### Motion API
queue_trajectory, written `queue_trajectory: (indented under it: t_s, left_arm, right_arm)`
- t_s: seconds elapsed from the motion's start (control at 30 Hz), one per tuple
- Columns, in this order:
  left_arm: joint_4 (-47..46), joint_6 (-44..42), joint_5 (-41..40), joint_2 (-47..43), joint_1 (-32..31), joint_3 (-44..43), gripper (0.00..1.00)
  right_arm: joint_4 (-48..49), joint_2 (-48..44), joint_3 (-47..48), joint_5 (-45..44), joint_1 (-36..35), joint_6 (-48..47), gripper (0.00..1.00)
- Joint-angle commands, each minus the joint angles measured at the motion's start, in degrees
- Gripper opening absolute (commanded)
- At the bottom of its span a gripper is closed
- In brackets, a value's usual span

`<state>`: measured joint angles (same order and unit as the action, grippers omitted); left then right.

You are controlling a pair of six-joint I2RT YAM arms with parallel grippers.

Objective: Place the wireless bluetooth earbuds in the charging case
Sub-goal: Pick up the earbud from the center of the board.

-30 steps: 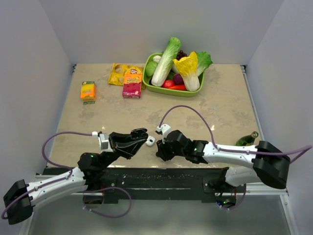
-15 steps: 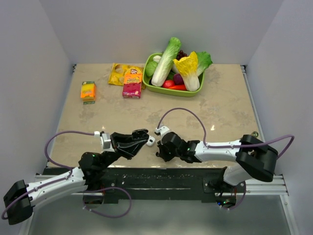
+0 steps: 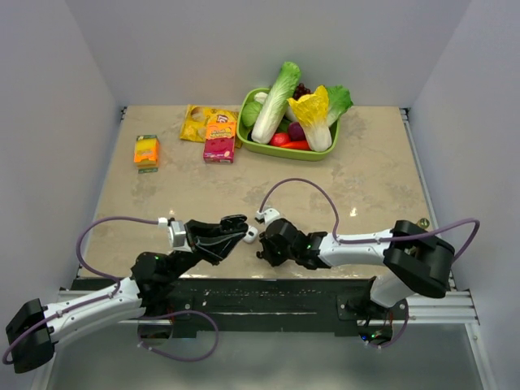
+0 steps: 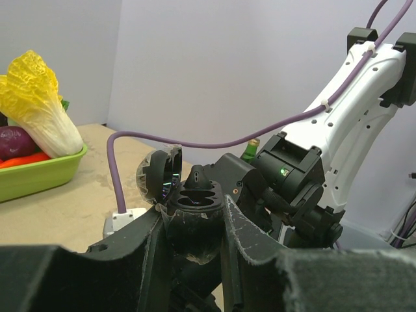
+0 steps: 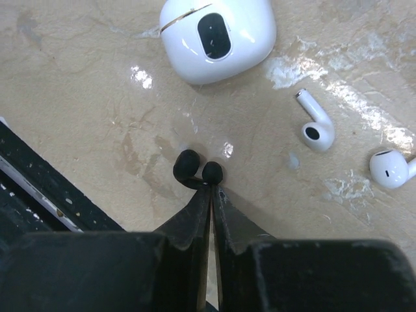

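My left gripper is shut on a small black case with its lid open; a black cone-shaped piece stands at its far rim. My right gripper is shut on a tiny black earbud, just above the table. Beyond it lies a white charging case, lid shut. Two white earbuds lie loose to its right. In the top view the grippers nearly meet at the near edge, with the white case between them.
A green tray of vegetables stands at the back. A pink box, a yellow bag and an orange box lie at the back left. A green bottle's top shows behind the right arm.
The right arm has drawn in, its gripper shifting slightly left toward the left gripper, and now hides most of the green bottle. The left gripper has barely moved.
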<state>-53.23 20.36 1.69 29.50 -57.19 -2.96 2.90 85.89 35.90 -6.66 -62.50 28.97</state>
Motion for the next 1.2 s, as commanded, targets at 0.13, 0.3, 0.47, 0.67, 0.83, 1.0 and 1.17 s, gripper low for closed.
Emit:
queue_trajectory:
  t_s: [0.13, 0.3, 0.47, 0.67, 0.83, 1.0, 1.17]
  left_arm:
    - [-1.08, -1.29, 0.15, -0.14, -0.38, 8.85, 0.00]
    - [-1.17, -1.38, 0.15, 0.30, -0.38, 8.59, 0.00]
    - [-1.26, -1.55, 0.15, 0.65, -0.29, 8.50, 0.00]
    - [-1.70, -1.38, 0.50, 1.18, -0.38, 8.32, 0.00]
    - [-1.26, -1.38, 0.59, 0.74, -0.38, 8.15, 0.00]
    - [0.06, -1.29, 0.59, -0.31, -0.38, 8.32, 0.00]
    - [-0.20, -1.29, 0.59, -0.23, -0.38, 8.41, 0.00]
  right_arm:
    - [1.41, 2.88, 2.59, -5.73, 4.22, -3.57, 0.19]
    - [-0.52, 0.87, 2.69, -7.93, 4.93, -4.45, 0.34]
    - [2.11, -4.05, 0.40, -5.57, 4.67, -3.14, 0.42]
    - [3.34, -2.39, 1.01, -4.42, 3.44, -1.82, 0.55]
    - [3.87, 0.86, 1.54, -4.42, 3.44, -0.15, 0.54]
    - [4.48, 2.26, 1.19, -4.07, 3.44, 0.12, 0.54]
    - [5.28, 3.58, 1.45, -2.49, 3.44, -0.49, 0.54]
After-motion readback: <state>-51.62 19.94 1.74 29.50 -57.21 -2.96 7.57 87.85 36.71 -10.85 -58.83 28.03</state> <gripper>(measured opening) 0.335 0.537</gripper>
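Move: The black earbud lies right at the right gripper's tips, about 1 cm to its left and a centimetre below. The white case sits some 6 cm ahead and 4 cm to the left; one white earbud is about 6 cm ahead and 1 cm right, the other 6 cm ahead and 5 cm right. From the left gripper, which keeps the black charging case, the black earbud is roughly 3 cm ahead, 5 cm right and 25 cm below. Sweep the nearly shut right gripper about 4 cm forward low over the table, from the black earbud towards the white earbuds, opening the fingers to about half as it goes. Then raise it 2 cm or so and lower it again, with the open tips close above the table and the left finger over the black earbud. ##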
